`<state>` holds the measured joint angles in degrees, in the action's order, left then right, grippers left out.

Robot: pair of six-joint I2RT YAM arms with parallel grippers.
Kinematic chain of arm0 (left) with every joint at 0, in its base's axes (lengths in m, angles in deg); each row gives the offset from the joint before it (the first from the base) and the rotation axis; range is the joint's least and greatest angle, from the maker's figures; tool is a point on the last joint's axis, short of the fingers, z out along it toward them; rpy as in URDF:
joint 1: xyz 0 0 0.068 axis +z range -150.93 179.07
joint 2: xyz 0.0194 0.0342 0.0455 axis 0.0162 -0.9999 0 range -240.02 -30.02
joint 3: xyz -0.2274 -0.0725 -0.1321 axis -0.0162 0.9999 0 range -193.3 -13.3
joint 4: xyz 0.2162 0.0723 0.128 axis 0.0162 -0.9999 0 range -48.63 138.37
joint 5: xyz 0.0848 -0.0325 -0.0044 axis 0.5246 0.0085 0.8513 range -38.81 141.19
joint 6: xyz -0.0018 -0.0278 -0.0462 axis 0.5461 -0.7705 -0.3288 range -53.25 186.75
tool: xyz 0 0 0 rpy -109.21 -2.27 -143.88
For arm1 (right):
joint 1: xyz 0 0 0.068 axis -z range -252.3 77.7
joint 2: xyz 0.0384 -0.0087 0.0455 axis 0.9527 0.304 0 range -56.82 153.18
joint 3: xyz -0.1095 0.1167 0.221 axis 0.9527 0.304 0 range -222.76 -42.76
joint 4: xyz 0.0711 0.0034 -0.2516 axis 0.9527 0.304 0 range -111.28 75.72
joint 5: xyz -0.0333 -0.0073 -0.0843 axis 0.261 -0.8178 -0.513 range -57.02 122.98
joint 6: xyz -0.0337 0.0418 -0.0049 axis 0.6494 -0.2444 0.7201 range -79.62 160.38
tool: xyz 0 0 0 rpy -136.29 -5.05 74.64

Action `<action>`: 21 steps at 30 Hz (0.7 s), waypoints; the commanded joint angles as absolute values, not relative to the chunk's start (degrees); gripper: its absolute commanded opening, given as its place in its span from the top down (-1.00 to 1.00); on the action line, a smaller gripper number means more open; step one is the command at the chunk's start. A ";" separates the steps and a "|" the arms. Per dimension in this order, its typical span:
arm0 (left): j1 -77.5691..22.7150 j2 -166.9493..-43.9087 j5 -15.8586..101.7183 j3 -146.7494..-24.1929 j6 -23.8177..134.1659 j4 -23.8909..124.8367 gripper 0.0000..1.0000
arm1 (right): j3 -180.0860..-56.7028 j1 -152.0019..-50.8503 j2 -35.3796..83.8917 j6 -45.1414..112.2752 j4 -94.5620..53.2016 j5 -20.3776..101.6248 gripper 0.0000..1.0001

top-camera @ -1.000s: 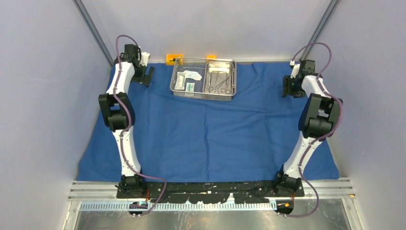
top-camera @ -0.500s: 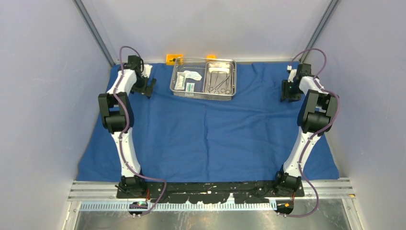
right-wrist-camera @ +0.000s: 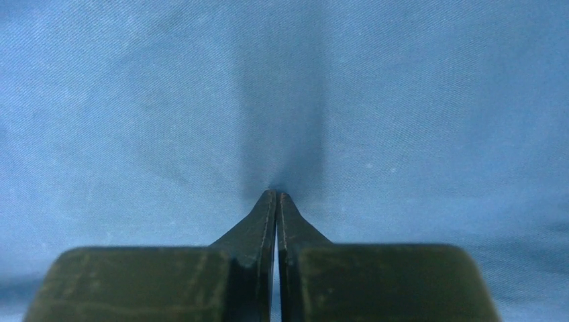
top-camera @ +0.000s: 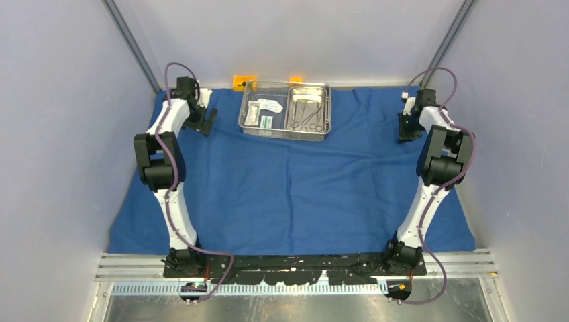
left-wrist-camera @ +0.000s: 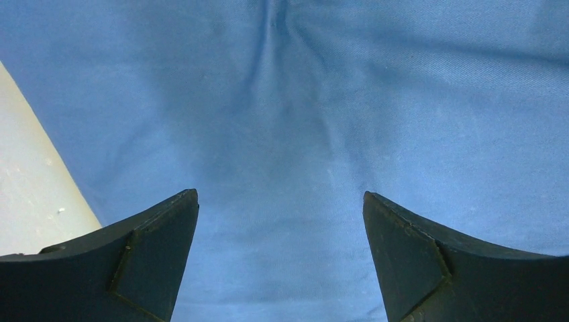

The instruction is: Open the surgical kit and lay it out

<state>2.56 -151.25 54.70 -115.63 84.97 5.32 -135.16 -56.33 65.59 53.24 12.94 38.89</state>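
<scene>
The blue cloth wrap (top-camera: pixel 288 194) lies spread over the table. At its far middle stands the steel mesh basket (top-camera: pixel 283 135), with white-green packets (top-camera: pixel 262 111) in its left half. In its right half is the solid steel tray (top-camera: pixel 289 111), which carries the scissors and forceps (top-camera: pixel 308 114). My left gripper (top-camera: pixel 207 122) hangs open just over the cloth's far left part (left-wrist-camera: pixel 282 121), nothing between its fingers. My right gripper (top-camera: pixel 406 131) is at the far right, its tips (right-wrist-camera: pixel 277 193) closed where a dark crease in the cloth (right-wrist-camera: pixel 416 100) runs into them.
Two small orange blocks (top-camera: pixel 243 82) (top-camera: pixel 296 80) sit behind the basket at the back wall. Bare white table (left-wrist-camera: pixel 30 194) shows past the cloth's edge in the left wrist view. Side walls stand close to both arms.
The right gripper came down onto the cloth's far right part and shut. The left gripper shifted slightly toward the near side and stayed open.
</scene>
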 commanded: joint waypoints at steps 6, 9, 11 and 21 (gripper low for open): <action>2.94 -145.95 55.23 -114.90 84.02 8.60 -0.92 | -147.45 -60.92 66.23 44.81 10.53 41.41 0.02; 2.94 -145.59 55.31 -114.80 83.82 8.64 -0.92 | -153.79 -63.76 69.67 42.13 9.47 39.84 -0.14; 2.96 -145.67 55.57 -114.89 83.77 8.51 -0.92 | -159.45 -65.36 73.53 40.57 10.09 38.95 -0.21; 2.98 -146.46 57.04 -115.69 83.37 7.99 -0.92 | -183.92 -71.07 93.10 33.27 15.55 30.84 -0.35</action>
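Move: The right hand, its shut tips down at the drape, goes for the rippled far part of the drape just right of the tray, about 20 cm ahead and 13 cm to its left, barely lower. The steel tray's middle stands some 12 cm ahead and 42 cm left of that hand, its inner scissors tray 12 cm ahead and 33 cm left; the drape's far right corner is about 23 cm ahead, 16 cm right. From the left hand the ripple lies roughly 17 cm ahead, 56 cm right, 6 cm below. The right hand comes free of the drape as its shut fingers open to about two thirds, and swings some 17 cm forward and 11 cm left towards the ripple beside the tray, arching up about 8 cm and then sinking by 3 to 4 cm while its fingers tilt forward by about 20 degrees. The left hand, still wide open over the drape's far left part, only rises about 2 cm. ##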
